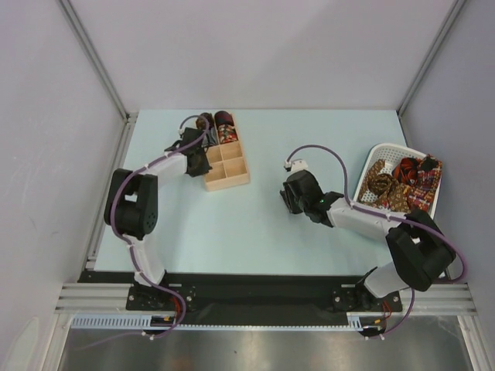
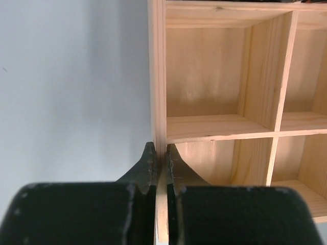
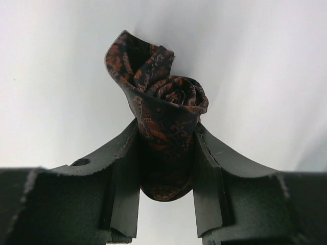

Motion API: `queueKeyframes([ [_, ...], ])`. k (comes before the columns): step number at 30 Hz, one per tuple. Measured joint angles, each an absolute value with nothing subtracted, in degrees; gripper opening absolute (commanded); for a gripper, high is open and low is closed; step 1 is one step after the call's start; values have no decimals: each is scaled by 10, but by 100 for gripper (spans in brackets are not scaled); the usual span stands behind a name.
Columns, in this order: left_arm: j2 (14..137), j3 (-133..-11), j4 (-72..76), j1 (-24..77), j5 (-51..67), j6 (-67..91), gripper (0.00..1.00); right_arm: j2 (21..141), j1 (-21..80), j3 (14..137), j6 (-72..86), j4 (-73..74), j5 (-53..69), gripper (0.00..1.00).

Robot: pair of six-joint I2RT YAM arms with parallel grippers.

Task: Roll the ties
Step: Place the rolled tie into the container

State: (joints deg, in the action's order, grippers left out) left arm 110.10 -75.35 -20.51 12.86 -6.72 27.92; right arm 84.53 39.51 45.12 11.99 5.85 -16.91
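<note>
My right gripper [image 3: 166, 140] is shut on a rolled dark tie with an orange paisley pattern [image 3: 163, 117], held above the table's middle; in the top view that gripper [image 1: 292, 202] hides the roll. My left gripper [image 2: 162, 153] is shut on the left wall of the wooden compartment box [image 2: 157, 76], at the box's left side in the top view [image 1: 203, 160]. Four rolled ties [image 1: 216, 120], maroon, brown, grey and red-patterned, sit in the box's far compartments. Several loose red, gold and brown ties [image 1: 402, 182] lie in the white basket [image 1: 377, 151] at the right.
The wooden box [image 1: 224, 166] stands at the back left, its near compartments [image 2: 204, 76] bare. The basket stands by the right wall. Aluminium frame posts run along both sides of the pale blue tabletop [image 1: 255, 232].
</note>
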Motion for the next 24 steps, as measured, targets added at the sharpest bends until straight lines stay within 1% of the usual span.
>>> queueKeyframes([
  [6, 1030, -656, -177, 189, -55, 279, 0, 819, 391, 507, 121, 124, -196, 18],
  [14, 972, -599, -190, 250, -50, 281, 2, 806, 382, 578, 137, 190, -199, 18],
  [19, 931, -562, -202, 287, -65, 294, 4, 840, 380, 649, 152, 240, -189, 17],
  [24, 907, -531, -200, 326, -94, 332, 5, 874, 380, 685, 171, 267, -175, 17],
])
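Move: The left fingers already pinch the container's left wall by its near end; the container's middle lies about 10 cm ahead, 6 cm right and 2 cm below, and the held rolled tie some 12 cm back and 31 cm right. From the right hand, holding that tie, the container's middle is roughly 21 cm ahead, 24 cm left and 3 cm lower, with the red-patterned tie about 28 cm ahead and 23 cm left at similar height. Left hand drags the container some 14 cm back and right, turning clockwise; right hand raises the tie. ##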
